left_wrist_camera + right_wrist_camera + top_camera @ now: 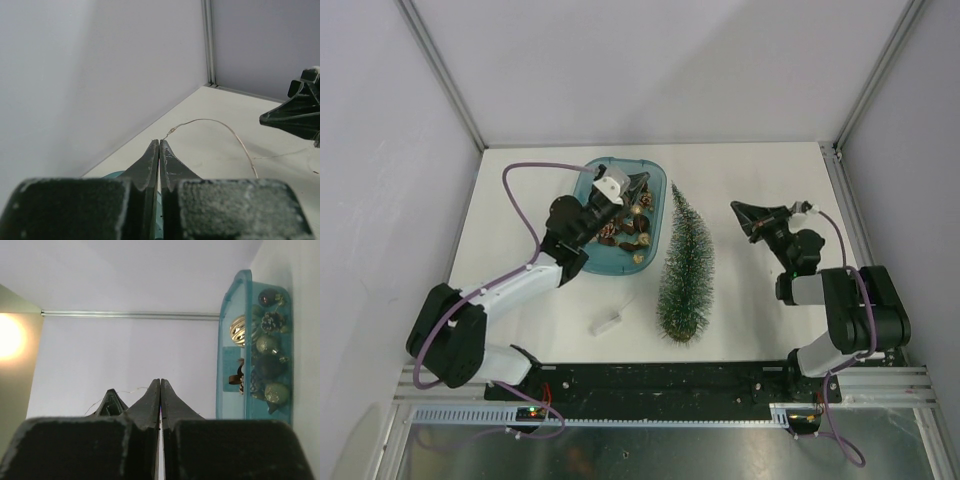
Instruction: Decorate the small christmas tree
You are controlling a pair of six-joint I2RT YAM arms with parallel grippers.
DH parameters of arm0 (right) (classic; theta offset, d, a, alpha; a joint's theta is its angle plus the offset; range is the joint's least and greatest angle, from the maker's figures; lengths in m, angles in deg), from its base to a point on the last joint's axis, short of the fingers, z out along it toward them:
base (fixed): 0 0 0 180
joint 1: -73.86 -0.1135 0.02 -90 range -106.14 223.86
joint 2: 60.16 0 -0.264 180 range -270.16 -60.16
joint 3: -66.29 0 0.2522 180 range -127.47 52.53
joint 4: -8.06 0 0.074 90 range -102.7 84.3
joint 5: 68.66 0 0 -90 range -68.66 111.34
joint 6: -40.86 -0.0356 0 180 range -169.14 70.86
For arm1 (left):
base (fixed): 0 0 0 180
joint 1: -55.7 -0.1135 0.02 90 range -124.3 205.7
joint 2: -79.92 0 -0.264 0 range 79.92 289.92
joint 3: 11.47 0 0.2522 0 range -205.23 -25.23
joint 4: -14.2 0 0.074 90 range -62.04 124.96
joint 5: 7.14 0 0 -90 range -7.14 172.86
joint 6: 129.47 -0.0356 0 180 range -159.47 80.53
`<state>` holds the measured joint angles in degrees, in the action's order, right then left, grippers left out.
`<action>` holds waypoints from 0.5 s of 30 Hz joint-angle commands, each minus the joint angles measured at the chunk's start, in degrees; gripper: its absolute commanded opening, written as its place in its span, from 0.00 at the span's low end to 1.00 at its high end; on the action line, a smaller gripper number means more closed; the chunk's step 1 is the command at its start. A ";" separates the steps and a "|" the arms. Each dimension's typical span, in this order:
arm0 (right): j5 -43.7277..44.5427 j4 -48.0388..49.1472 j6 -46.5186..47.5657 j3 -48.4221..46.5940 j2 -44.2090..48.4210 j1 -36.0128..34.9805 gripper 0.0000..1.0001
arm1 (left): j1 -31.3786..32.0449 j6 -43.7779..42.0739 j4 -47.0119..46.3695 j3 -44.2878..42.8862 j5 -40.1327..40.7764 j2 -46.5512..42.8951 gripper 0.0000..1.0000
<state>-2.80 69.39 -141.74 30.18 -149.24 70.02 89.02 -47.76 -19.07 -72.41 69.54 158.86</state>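
Note:
The small christmas tree (685,260) lies flat on the white table, tip pointing away from the arms and base near the front. To its left stands a teal tray (620,160) of gold and brown ornaments (267,345). My left gripper (638,186) hovers over the tray's far right part, shut on a thin wire (220,122). The wire leaves its tips (159,141) and arcs right. My right gripper (738,210) is right of the tree top, pointing left. It is shut (160,381), and the wire (132,389) does not reach its tips.
A small white piece (605,323) lies on the table in front of the tray. White walls and aluminium posts (845,150) close in the table on three sides. The black rail (660,380) carrying the arm bases runs along the near edge.

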 commanded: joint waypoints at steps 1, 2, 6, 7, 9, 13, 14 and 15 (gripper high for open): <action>-1.96 -0.16 4.26 0.02 3.37 2.30 0.00 | 0.15 -2.04 -1.67 0.85 -0.31 -3.23 0.06; -2.18 -0.84 4.53 0.02 3.95 2.81 0.00 | 0.16 -2.19 -1.67 1.03 -0.39 -3.42 0.07; -2.90 -2.78 5.21 0.02 5.29 5.45 0.00 | 0.16 -3.56 -1.35 1.99 -1.65 -4.56 0.30; -3.05 -3.21 5.35 0.02 5.52 6.05 0.00 | 0.12 -3.87 -1.20 2.22 -1.77 -4.79 0.32; -3.57 -4.06 5.79 0.00 6.05 7.42 0.00 | 0.15 -4.77 -0.89 2.67 -1.74 -5.23 0.38; -4.43 -6.52 7.37 -0.04 7.60 10.33 0.00 | 0.15 -6.78 -0.65 3.80 -1.73 -6.10 0.90; -4.60 -7.14 7.93 -0.10 7.95 11.08 0.00 | 0.16 -7.28 -0.63 4.09 -1.50 -6.35 0.95; -4.73 -7.98 8.38 -0.21 8.48 11.72 0.00 | 0.07 -7.54 -0.58 4.27 -0.90 -6.52 0.97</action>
<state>-6.19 63.38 -136.49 30.18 -143.78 79.44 89.02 -52.44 -18.98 -69.24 68.36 154.62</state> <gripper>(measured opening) 0.009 0.914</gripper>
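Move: The left hand's shut tips hold a thin copper wire, with the ornament box about 5 cm ahead and 7 to the left, some 27 cm lower. The standing tree's middle is roughly 22 cm back and 8 to the right of that hand, a little below. From the empty-looking right hand, the held bit of wire is about 20 cm left, level in reach and 11 higher; the tree's middle is some 23 cm back, 12 left and slightly above. The left hand lets go of the copper wire above the box's right side, its shut fingers spreading almost fully while it eases back and left not quite 2 cm, with a faint upward tilt. Meanwhile the right hand, fingers still shut, sweeps about 5 cm to its right, away from the tree and the box, swinging its tips some 5 degrees clockwise and touching nothing that can be seen. ##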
